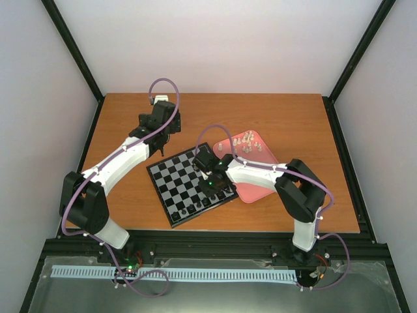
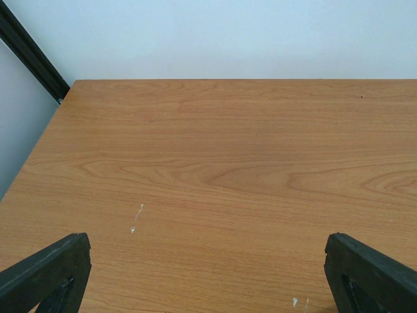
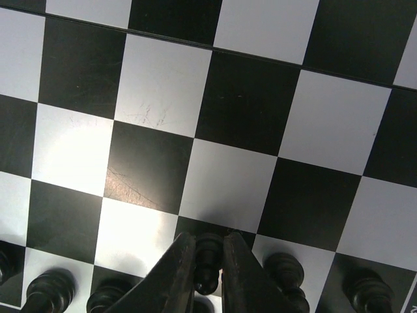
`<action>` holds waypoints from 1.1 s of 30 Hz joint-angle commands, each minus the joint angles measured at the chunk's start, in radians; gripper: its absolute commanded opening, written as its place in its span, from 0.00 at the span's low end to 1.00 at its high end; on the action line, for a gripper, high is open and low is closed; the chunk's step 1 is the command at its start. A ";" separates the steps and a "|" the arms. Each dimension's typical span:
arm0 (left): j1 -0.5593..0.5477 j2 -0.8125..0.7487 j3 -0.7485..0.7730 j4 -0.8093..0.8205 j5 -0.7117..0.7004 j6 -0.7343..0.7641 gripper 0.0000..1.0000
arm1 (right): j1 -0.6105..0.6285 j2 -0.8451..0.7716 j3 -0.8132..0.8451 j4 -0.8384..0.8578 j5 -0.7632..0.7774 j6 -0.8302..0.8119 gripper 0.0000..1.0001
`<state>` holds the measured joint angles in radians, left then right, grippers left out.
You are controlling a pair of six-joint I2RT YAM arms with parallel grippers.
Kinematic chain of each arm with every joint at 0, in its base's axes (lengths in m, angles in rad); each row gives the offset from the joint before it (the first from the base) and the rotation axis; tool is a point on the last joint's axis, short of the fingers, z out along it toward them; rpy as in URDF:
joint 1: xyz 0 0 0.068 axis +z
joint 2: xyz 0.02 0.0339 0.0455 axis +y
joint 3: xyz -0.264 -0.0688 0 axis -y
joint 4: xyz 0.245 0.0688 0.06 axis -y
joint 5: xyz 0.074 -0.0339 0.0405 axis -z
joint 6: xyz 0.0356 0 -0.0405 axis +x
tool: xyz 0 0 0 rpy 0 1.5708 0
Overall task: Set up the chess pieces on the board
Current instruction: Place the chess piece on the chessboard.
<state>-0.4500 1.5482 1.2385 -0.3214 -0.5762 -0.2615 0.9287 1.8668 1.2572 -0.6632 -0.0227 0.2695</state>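
Note:
The board (image 1: 171, 175) lies at the table's middle, with black chess pieces (image 1: 195, 208) lined along its near edge. Cream chess pieces (image 1: 244, 142) stand on a pink tray (image 1: 257, 189) to its right. My right gripper (image 1: 204, 172) hangs low over the board. In the right wrist view the right gripper (image 3: 208, 251) is shut on a black chess piece (image 3: 208, 264) that stands upright over a dark square of the board (image 3: 163, 85). More black pieces (image 3: 285, 270) flank it. My left gripper (image 2: 208, 261) is open over bare wood behind the board, nothing between its fingers.
The pink tray touches the board's right edge, under the right arm. The left arm (image 1: 124, 156) reaches along the board's left side. Black frame posts (image 1: 75, 52) rise at the table's back corners, and a white wall closes the far side.

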 commanded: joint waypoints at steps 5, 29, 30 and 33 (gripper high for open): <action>-0.009 -0.008 0.007 0.020 -0.001 0.011 1.00 | 0.025 -0.040 -0.008 -0.029 0.003 -0.003 0.13; -0.009 -0.020 0.004 0.015 0.004 0.009 1.00 | 0.030 -0.148 0.001 -0.003 0.088 -0.004 0.35; -0.009 -0.019 0.004 0.015 0.003 0.008 1.00 | 0.030 -0.159 0.002 -0.004 0.106 -0.003 0.36; -0.009 -0.019 0.006 0.015 0.005 0.007 1.00 | 0.023 -0.194 -0.002 -0.006 0.165 -0.003 0.38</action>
<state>-0.4500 1.5482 1.2385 -0.3214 -0.5739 -0.2615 0.9489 1.7313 1.2438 -0.6777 0.0586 0.2726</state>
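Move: The black pawn stands right between the right hand's nearly closed fingers, its middle about 1 cm below the hand point. The next pawn is some 2 cm to the right and 1 cm farther out, the outer pawn about 5 cm right and 2 cm out; the back-row piece behind is roughly 2 cm back and 1 cm right. From the left hand the held pawn lies about 20 cm back, 17 cm right and 20 cm below. With its fingers still close around the pawn at the near side of the chessboard, the right hand first eases back towards the back row by about 1 cm, hardly rising. Then the fingers spread to over a third open, clear of the pawn on both sides, and the hand lifts straight off it, about 5 cm up from where it began and gathering speed, while the fingertips tilt slightly forward. ##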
